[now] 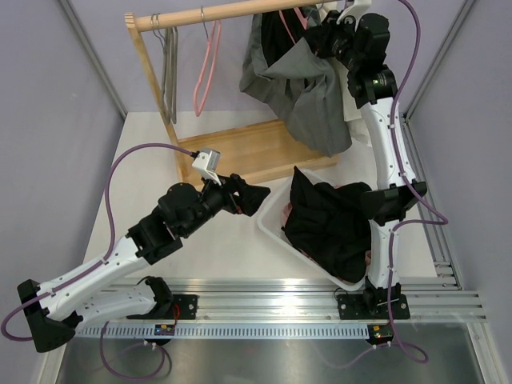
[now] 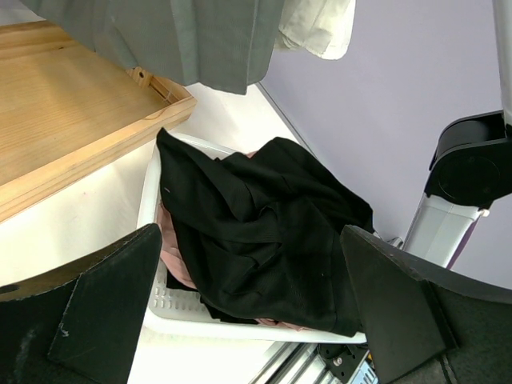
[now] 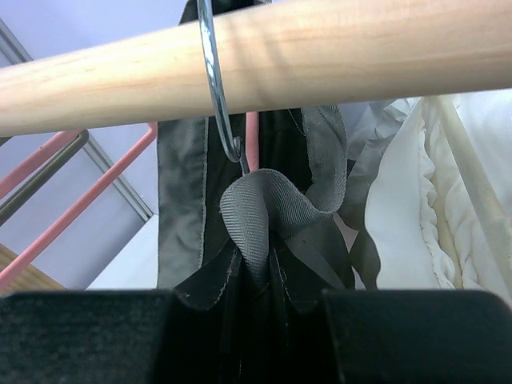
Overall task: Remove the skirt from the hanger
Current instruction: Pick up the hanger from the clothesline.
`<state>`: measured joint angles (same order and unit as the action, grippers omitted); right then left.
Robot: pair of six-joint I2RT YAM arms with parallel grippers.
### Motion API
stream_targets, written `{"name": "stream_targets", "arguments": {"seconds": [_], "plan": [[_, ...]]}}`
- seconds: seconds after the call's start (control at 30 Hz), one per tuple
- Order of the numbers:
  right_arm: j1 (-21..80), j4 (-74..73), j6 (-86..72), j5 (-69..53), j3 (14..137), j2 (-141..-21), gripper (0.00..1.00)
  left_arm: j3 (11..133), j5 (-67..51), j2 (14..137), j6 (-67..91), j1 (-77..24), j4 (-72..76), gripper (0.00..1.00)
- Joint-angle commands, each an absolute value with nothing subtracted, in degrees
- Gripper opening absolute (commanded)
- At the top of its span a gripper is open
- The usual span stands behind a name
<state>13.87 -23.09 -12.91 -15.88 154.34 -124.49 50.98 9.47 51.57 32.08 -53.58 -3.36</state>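
Observation:
The grey skirt [image 1: 308,88] hangs in loose folds from the right part of the wooden rail [image 1: 232,11]. In the right wrist view its waistband [image 3: 256,212] bunches into a loop just under the hanger's metal hook [image 3: 214,88], which sits over the rail [image 3: 360,48]. My right gripper [image 1: 320,36] is up at the rail, its jaws shut on the skirt's top fabric [image 3: 248,320]. The rest of the hanger is partly hidden by cloth. My left gripper [image 1: 258,198] hovers beside the basket, wide open [image 2: 252,312] and holding nothing.
A white basket [image 1: 272,228] holds a black garment [image 1: 324,224] over something pink. The rack's wooden base [image 1: 248,148] lies behind it. Empty pink [image 1: 204,72] and grey hangers hang at the rail's left. A white garment [image 3: 432,200] hangs right of the skirt.

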Motion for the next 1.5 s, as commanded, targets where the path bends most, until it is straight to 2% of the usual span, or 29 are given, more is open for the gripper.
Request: {"name": "stream_targets", "arguments": {"seconds": [0.0,0.33,0.77,1.0,1.1,1.27,1.37,1.47], "plan": [[13.5,-17.7,-13.2,-17.0,158.6,-118.6,0.0,51.8,10.5,51.1,33.0,-53.5,-1.3,0.99],[13.6,-19.3,-12.5,-18.7,155.4,-115.9,0.0,51.8,10.5,50.7,33.3,-53.5,-1.4,0.99],[13.6,-21.7,-6.9,-27.9,124.2,-99.1,0.0,55.0,9.8,52.4,31.1,-53.5,-1.4,0.99],[13.5,-25.6,2.8,-33.3,112.9,-90.7,0.0,56.5,9.7,54.3,31.3,-53.4,-1.3,0.99],[13.5,-29.6,7.8,-34.9,109.6,-86.0,0.0,57.4,10.4,54.8,30.9,-53.4,-2.6,0.99],[13.6,-40.5,17.3,-40.1,105.8,-79.3,0.0,59.2,19.6,52.9,29.9,-53.4,-10.3,0.99],[13.7,-46.8,23.5,-44.8,105.1,-77.2,0.0,58.9,26.8,51.2,30.3,-53.4,-14.5,0.99],[15.6,-53.4,28.4,-45.4,104.9,-77.0,0.0,59.6,27.7,51.8,30.7,-51.7,-17.0,0.99]]}}
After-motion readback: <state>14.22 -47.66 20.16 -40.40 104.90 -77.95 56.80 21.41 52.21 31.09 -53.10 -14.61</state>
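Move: My right hand already pinches the hanger with the grey skirt by its neck. The basket it is taken over lies about 28 cm back, 4 cm right and 45 cm below; the clothesline rod runs some 7 cm above and 2 cm ahead, and the white skirt hangs roughly 9 cm to my right, level in reach, its middle 15 cm lower. From my left hand that hanger is about 35 cm ahead, 15 cm right and 17 cm up. Keeping my grip, I raise my right hand about 3 cm so the hook clears the rod, then bring the hanger back some 25 cm towards the basket, sinking past the start height on the way and rising a little at the end, while my wrist rolls left side down and turns counter-clockwise, each about 30 degrees. Late on, my open left hand shifts a few centimetres left and slightly forward, turning a little counter-clockwise. ##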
